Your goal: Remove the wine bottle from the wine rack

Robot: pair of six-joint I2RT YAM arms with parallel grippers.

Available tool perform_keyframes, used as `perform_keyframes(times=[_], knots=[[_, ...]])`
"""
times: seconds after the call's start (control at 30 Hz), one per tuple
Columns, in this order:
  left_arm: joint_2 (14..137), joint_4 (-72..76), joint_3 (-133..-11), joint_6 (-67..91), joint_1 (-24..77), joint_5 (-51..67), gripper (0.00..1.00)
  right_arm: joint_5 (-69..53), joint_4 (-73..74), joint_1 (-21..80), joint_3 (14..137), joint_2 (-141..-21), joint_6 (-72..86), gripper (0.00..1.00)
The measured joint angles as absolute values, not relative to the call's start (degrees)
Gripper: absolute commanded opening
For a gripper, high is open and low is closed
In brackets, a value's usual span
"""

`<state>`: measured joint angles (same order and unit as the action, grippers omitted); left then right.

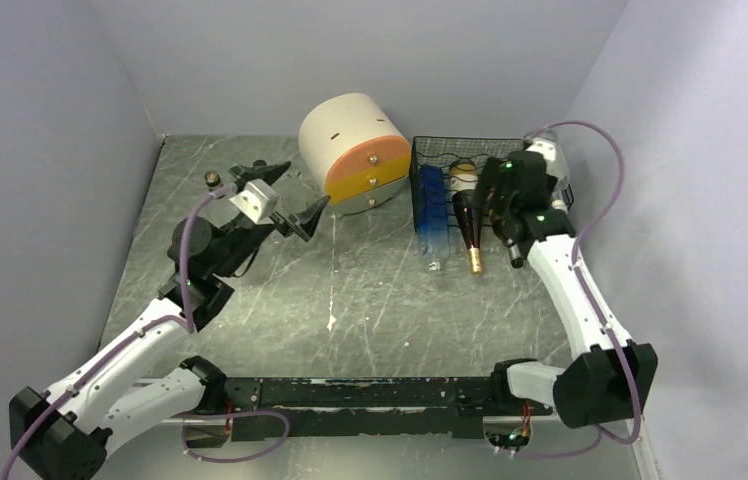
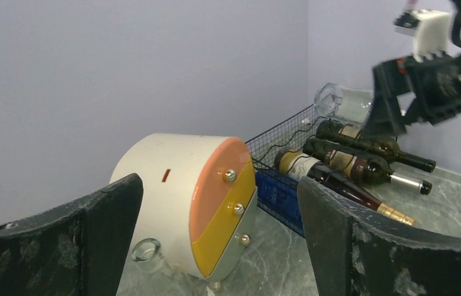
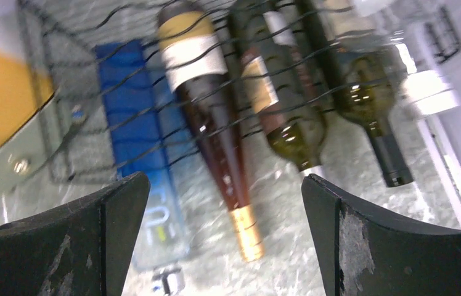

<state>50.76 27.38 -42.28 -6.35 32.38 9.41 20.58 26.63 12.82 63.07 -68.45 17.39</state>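
The black wire-mesh wine rack [image 1: 450, 152] stands at the back right, next to the drum. Several bottles lie in it with necks towards me: a blue bottle [image 3: 145, 148], a dark red wine bottle with a cream label and gold foil [image 3: 212, 135], and two green wine bottles [image 3: 286, 117]. My right gripper [image 1: 495, 205] hovers over the rack's front, open and empty [image 3: 225, 240]; the gold-foil neck lies below, between the fingers. My left gripper [image 1: 305, 185] is open and empty, left of the drum, facing it [image 2: 219, 246].
A cream-and-orange round drawer unit [image 1: 350, 150] stands left of the rack. A clear bottle [image 2: 339, 102] lies at the rack's far right by the wall. A small clear glass neck [image 2: 148, 253] shows at the drum's base. Walls close in on three sides.
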Motion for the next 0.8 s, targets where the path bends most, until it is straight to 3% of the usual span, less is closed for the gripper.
perform_keyframes(times=[0.5,0.67,0.8], knots=[[52.21,27.99,-40.66,-10.74,38.35,8.62,0.96,4.38,12.40,-19.35,61.28,-74.50,19.40,1.00],[52.73,27.97,-40.38,-11.38,38.74,8.21,0.95,-4.25,5.21,-24.91,54.35,-79.55,19.18,0.74],[53.21,27.62,-40.38,-12.43,38.92,7.73,0.96,-15.03,-0.25,-29.12,51.88,-84.97,20.67,0.71]])
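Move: The big clear bottle lying on top of the rack's right end is what my right hand goes for: about 14 cm ahead, 15 cm to the right and 8 cm below. Lower in the rack, some 15 cm beneath my hand and 5 cm ahead, lie the dark bottle about 13 cm right, the white-necked bottle 4 cm right, and the gold-necked bottle 6 cm left. From my left hand the clear bottle is roughly 60 cm right, 21 cm ahead and 20 cm lower. I swing my open right hand some 18 cm to the right, nearly level at first and over the dark bottles' necks, then drop it about 10 cm towards the clear bottle's neck. My wrist rolls left side up and turns a little clockwise, and my fingers start closing around the capped end; contact can't be made out. My empty left hand drifts slightly right and down. ##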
